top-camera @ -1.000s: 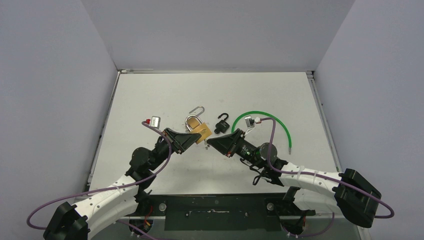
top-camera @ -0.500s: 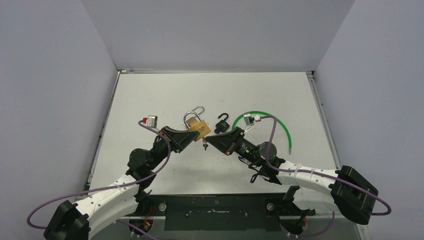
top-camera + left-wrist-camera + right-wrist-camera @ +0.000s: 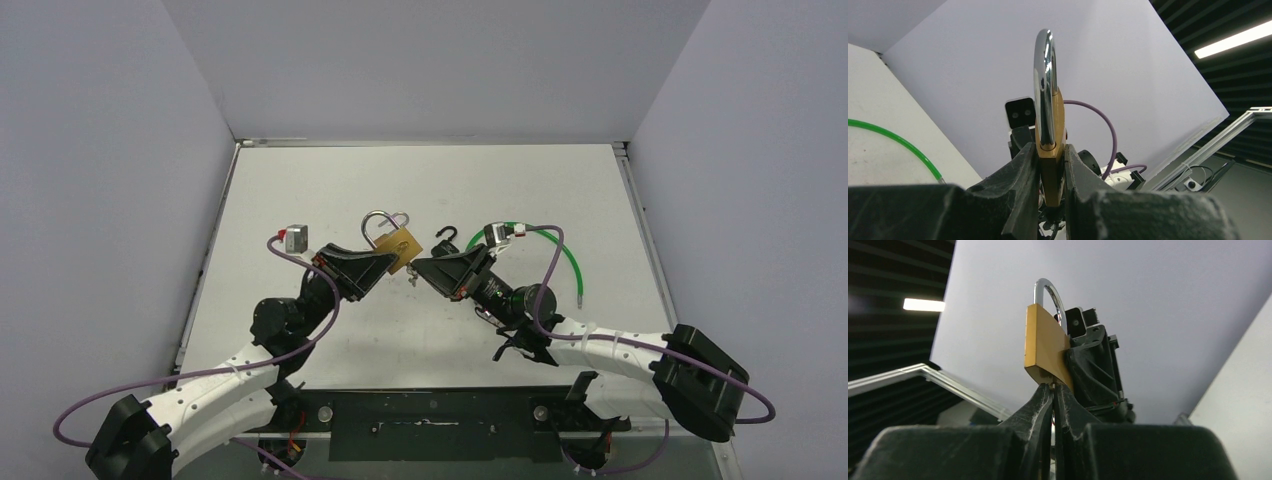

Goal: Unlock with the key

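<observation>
A brass padlock (image 3: 402,246) with a chrome shackle (image 3: 384,222) hangs above the table, its body pinched between the fingers of my left gripper (image 3: 388,260). In the left wrist view the lock (image 3: 1053,145) stands edge-on and upright in the left gripper (image 3: 1051,170). From the right, my right gripper (image 3: 420,268) meets the lock's lower end. The right wrist view has the right gripper (image 3: 1053,389) shut just under the lock (image 3: 1044,346), on a thin sliver of the key (image 3: 1053,385) at the lock's underside. Most of the key is hidden by the fingers.
A small black padlock (image 3: 445,240) with its shackle swung open lies just behind the right gripper. A green cable loop (image 3: 572,258) curves behind the right arm. Grey walls enclose the table (image 3: 300,190) on three sides.
Both grippers and the brass padlock have moved up and away from the bases. The right gripper has closed on the key under the lock, which hung free about a second ago.
</observation>
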Robot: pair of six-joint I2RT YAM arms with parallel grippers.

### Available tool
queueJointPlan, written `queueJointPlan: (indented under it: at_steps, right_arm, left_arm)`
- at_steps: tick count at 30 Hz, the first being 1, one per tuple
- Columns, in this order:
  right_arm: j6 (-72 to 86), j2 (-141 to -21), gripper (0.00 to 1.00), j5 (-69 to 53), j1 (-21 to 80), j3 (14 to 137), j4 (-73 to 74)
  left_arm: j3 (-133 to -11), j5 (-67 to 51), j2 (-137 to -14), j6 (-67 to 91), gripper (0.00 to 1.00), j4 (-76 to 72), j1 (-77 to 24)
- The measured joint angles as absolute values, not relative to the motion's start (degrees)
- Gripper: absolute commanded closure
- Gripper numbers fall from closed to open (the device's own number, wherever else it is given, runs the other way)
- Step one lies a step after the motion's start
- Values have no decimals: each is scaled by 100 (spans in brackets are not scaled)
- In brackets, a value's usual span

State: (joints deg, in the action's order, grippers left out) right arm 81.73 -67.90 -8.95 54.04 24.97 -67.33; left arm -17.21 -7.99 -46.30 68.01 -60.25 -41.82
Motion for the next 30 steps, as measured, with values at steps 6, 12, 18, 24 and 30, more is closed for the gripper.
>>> queueJointPlan:
  at_steps: [6,12,18,24,30]
  right_arm:
    - [9373,-6995,100,-947,5572,2495,-7448]
    - [10007,-6827,100,-937,5826,2495,-7535]
    - [10359,-6781,100,-950,5946,2497,-7516]
    - [9561,-6318,40,-919,5861,2543,-6661]
    - [7548,-4866,32,-1,5771,2694,-3701]
  left_arm:
    - [-1964,-1090,-4759,6547,100,-6477,-4276]
    - [-2106,-1546,-4890,6434,100,-7037,-4362]
    - [-2115,-1776,-4965,6375,100,-7402,-4390]
    - [-2117,-1761,-4901,6132,100,-7201,-4407]
    - [-2117,-1708,-4066,5339,100,-5791,-4517]
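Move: My left hand holds the closed brass padlock, its body about 3 cm ahead and 2 cm right of my pads. My right hand pinches its key, with the padlock body about 3 cm ahead and 4 cm left. The spare keys dangle some 3 cm below my right pads. On the table, roughly 30 cm down, the black padlock lies about 25 cm ahead and 6 cm right of my right hand. I turn the key by rolling my hands against each other, some 20 degrees each about the key, while both draw back and rise about 5 cm with padlock and key still gripped. Then my right fingers open wide, let go of the key and back off forward, down and to the right, unwinding the roll; my left keeps its grip, easing down slightly. ##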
